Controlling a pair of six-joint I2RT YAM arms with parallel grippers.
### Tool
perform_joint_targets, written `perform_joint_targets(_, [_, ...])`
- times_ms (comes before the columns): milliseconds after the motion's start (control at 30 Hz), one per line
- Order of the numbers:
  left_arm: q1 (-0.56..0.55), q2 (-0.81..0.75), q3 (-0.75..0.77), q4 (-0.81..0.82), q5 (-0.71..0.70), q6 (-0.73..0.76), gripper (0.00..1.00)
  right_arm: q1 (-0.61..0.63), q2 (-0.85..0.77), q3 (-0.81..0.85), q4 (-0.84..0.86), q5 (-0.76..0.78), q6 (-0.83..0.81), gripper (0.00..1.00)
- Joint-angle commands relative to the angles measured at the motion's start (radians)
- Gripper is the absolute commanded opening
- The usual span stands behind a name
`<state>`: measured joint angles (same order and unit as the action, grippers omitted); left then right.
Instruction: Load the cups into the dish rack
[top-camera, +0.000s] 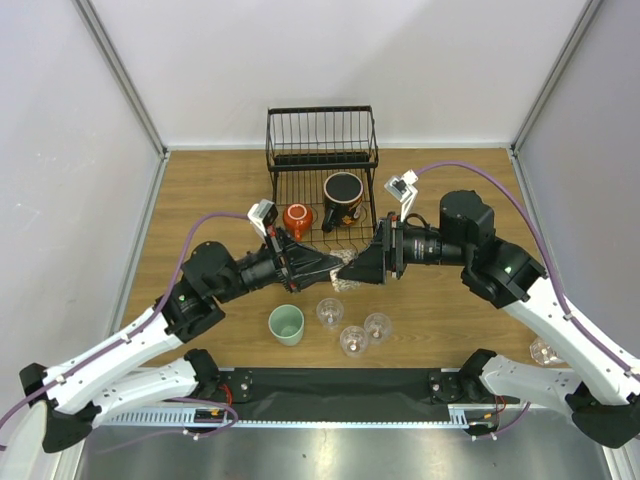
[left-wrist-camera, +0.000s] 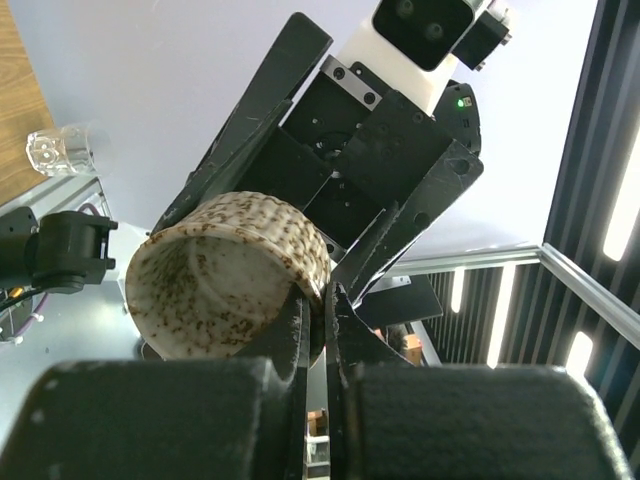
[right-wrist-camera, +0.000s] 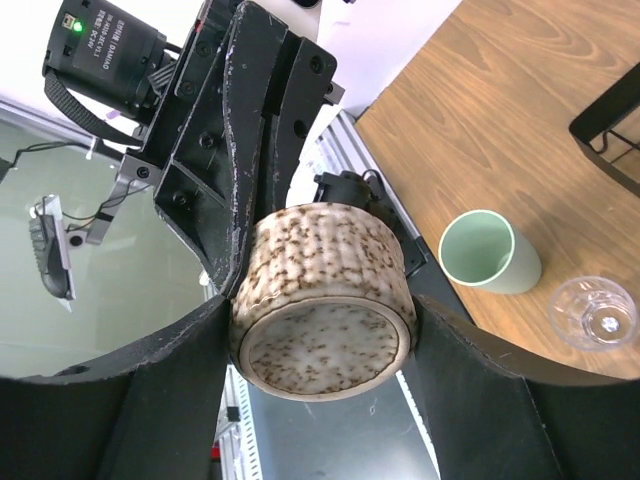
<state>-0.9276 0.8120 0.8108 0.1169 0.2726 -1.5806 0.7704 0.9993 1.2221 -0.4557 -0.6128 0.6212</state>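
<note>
A brown-speckled cream cup (right-wrist-camera: 320, 300) hangs in the air between both arms, in front of the dish rack (top-camera: 320, 150). My left gripper (left-wrist-camera: 322, 300) is shut on its rim (left-wrist-camera: 225, 275), one finger inside and one outside. From the opposite side my right gripper (right-wrist-camera: 325, 325) has a finger against each side of the cup's body. An orange mug (top-camera: 297, 219) and a black mug (top-camera: 343, 197) sit in the rack. On the table stand a mint-green cup (top-camera: 286, 324) and three clear tumblers (top-camera: 353, 340).
Another clear glass (top-camera: 545, 350) stands at the right, near the right arm's base. The rack's raised wire basket (top-camera: 322, 130) is at the far end against the back wall. White walls close off the table on three sides.
</note>
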Motion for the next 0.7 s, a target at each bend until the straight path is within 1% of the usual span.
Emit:
perform_joint_targets(0, [-0.007, -0.011, 0.013, 0.023, 0.013, -0.012, 0.00, 0.001, 0.004, -0.003, 0.097, -0.060, 0.034, 0.44])
perform_joint_targets(33, [-0.007, -0.013, 0.014, 0.021, 0.013, -0.010, 0.00, 0.003, 0.007, -0.004, 0.100, -0.068, 0.037, 0.41])
perform_joint_targets(100, [-0.007, -0.017, 0.016, 0.018, 0.010, -0.007, 0.00, 0.007, 0.004, -0.012, 0.120, -0.087, 0.038, 0.42])
perform_joint_targets(133, [-0.005, -0.017, 0.016, 0.012, 0.008, -0.004, 0.00, 0.009, 0.002, -0.013, 0.123, -0.087, 0.040, 0.38])
perform_joint_targets(167, [-0.005, -0.022, 0.016, 0.007, 0.007, -0.001, 0.00, 0.009, 0.002, -0.013, 0.117, -0.075, 0.038, 0.31])
perform_joint_targets(200, [-0.005, -0.025, 0.016, 0.004, 0.005, 0.004, 0.00, 0.009, 0.004, -0.013, 0.111, -0.065, 0.038, 0.21])
perform_joint_targets(233, [-0.005, -0.028, 0.016, -0.011, 0.011, 0.017, 0.08, 0.007, 0.015, -0.010, 0.103, -0.056, 0.037, 0.02])
perform_joint_targets(267, [-0.005, -0.033, 0.018, -0.026, 0.010, 0.025, 0.15, 0.007, 0.018, -0.007, 0.092, -0.054, 0.034, 0.00])
perform_joint_targets(300, [-0.005, -0.046, 0.021, -0.045, 0.007, 0.034, 0.23, 0.007, 0.024, -0.006, 0.089, -0.050, 0.031, 0.00])
perform_joint_targets(333, [-0.002, -0.057, 0.025, -0.074, 0.002, 0.066, 0.39, 0.009, 0.028, -0.006, 0.083, -0.044, 0.031, 0.00])
perform_joint_targets(400, [0.015, -0.080, 0.066, -0.250, -0.009, 0.114, 0.52, 0.009, 0.036, -0.003, 0.068, -0.024, 0.017, 0.00])
perform_joint_targets(433, [0.056, -0.105, 0.088, -0.326, -0.009, 0.166, 0.63, 0.009, 0.038, 0.002, 0.052, -0.013, 0.005, 0.00])
perform_joint_targets(467, [0.084, -0.117, 0.140, -0.523, -0.018, 0.194, 0.68, 0.006, 0.054, 0.008, 0.011, 0.017, -0.020, 0.00])
perform_joint_targets(500, [0.114, -0.129, 0.172, -0.625, -0.033, 0.221, 0.74, 0.003, 0.065, 0.028, -0.018, 0.040, -0.034, 0.00])
perform_joint_targets(533, [0.168, -0.151, 0.204, -0.720, -0.051, 0.278, 0.80, -0.005, 0.076, 0.037, -0.049, 0.101, -0.041, 0.00])
perform_joint_targets(567, [0.191, -0.155, 0.267, -0.829, -0.118, 0.300, 0.80, -0.014, 0.116, 0.051, -0.107, 0.137, -0.044, 0.00])
perform_joint_targets(600, [0.208, -0.158, 0.298, -1.000, -0.153, 0.320, 0.81, -0.019, 0.137, 0.065, -0.135, 0.175, -0.040, 0.00])
perform_joint_targets(633, [0.220, -0.155, 0.326, -1.079, -0.195, 0.350, 0.81, -0.020, 0.163, 0.091, -0.156, 0.218, -0.034, 0.00])
perform_joint_targets(667, [0.222, -0.154, 0.364, -1.132, -0.228, 0.363, 0.81, -0.014, 0.185, 0.102, -0.190, 0.320, -0.028, 0.00])
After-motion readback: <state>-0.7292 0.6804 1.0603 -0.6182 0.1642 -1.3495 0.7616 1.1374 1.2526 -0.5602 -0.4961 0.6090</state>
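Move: The right hand has the speckled cup between its fingers. Free space in the front of the dish rack lies about 13 cm ahead of that hand, some 2 cm left and 31 cm below. From the same hand the orange cup in the rack is about 19 cm ahead and 9 left, the black mug 24 ahead and 1 right, and the nearest glass 1 back and 2 left, all roughly 30 cm down. The left hand pinches the speckled cup's rim, the cup's middle about 2 cm to its right and 3 below. Sinking at first, then swinging off to its left by about 8 cm, the left hand opens wide, comes free of the speckled cup's rim and leaves it, fingertips dipping and turning forward. The right hand keeps its grip round the cup, nearly still until the release, then carries it about 5 cm down and 4 cm forward towards the dish rack, fingers tipping slightly down. ##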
